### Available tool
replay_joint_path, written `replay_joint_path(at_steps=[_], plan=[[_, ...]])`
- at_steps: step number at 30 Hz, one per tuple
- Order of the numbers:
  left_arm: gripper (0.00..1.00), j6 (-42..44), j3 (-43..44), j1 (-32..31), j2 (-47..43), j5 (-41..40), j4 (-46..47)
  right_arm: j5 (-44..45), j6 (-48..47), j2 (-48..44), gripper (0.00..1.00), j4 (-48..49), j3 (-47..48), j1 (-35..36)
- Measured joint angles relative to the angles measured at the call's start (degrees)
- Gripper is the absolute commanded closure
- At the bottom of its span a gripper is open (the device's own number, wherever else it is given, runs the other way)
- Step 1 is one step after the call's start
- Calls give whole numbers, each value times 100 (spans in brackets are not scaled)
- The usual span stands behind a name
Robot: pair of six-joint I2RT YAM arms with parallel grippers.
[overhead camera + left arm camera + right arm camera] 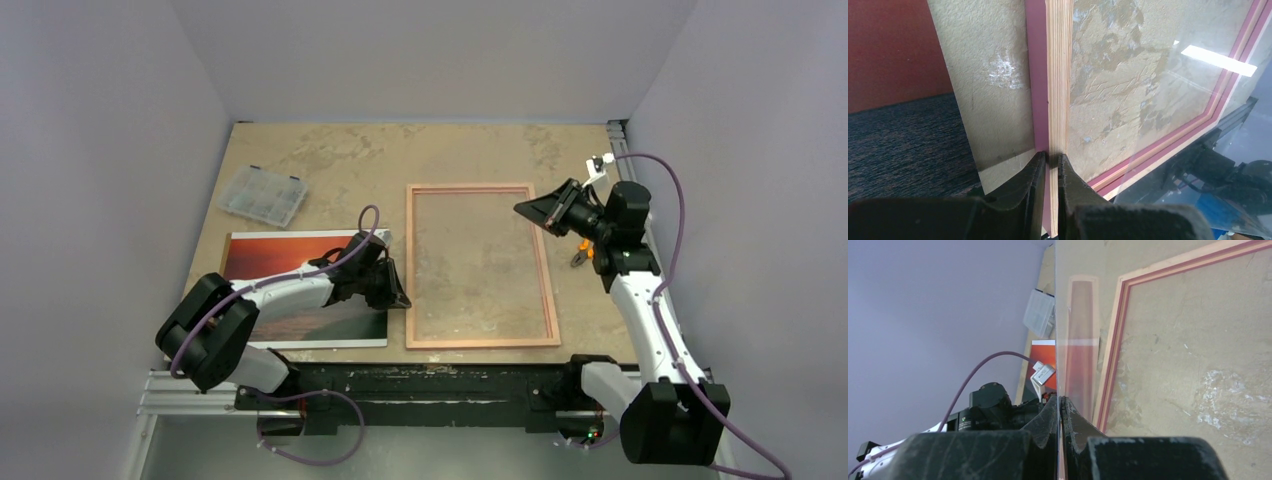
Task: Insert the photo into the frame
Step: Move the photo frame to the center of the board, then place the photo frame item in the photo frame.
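Observation:
The frame [481, 341], thin pinkish wood, lies flat mid-table. My left gripper [398, 296] is shut on its left rail; in the left wrist view the fingers [1034, 175] pinch the layered wood edge of the frame [1058, 90]. The photo [295, 255], a red sunset over dark sea, lies face up left of the frame, partly under my left arm. My right gripper [527, 210] is over the frame's right rail, shut on a thin clear pane [1060, 315] seen edge-on. The pane [1218, 60] shows a glare patch over the frame.
A clear plastic compartment box [263, 195] sits at the back left. A small orange-handled tool [583, 256] lies beside my right arm. Grey walls close in the table on three sides, and an aluminium rail [400, 388] runs along the near edge.

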Motion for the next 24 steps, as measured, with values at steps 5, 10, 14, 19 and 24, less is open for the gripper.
replay_joint_path(at_steps=[5, 10, 14, 19, 24], plan=[[96, -4, 0, -9, 2, 2, 11, 4, 11, 291, 100, 103, -203, 0], [96, -31, 0, -20, 7, -2, 13, 13, 81, 363, 100, 116, -457, 0], [97, -79, 0, -39, 22, -20, 15, 4, 129, 365, 100, 188, -529, 2], [97, -85, 28, -48, 48, -20, -9, 7, 173, 428, 100, 356, -673, 2], [98, -85, 52, -52, 98, -20, -37, 17, 221, 481, 100, 439, -876, 9]])
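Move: The right hand already holds the clear sheet above the photo frame; the frame's middle lies about 7 cm to its left, 4 cm back and some 24 cm below. The pliers lie about 14 cm right of the right hand, level fore and aft, 25 cm down. From the left hand, already pinching the left rail, the frame's middle is about 8 cm ahead, 13 cm right and 2 cm lower; the photo's is 3 cm ahead, 20 cm left. The right hand lowers the pinched clear sheet about 7 cm towards the frame while the left keeps its rail pinched. ##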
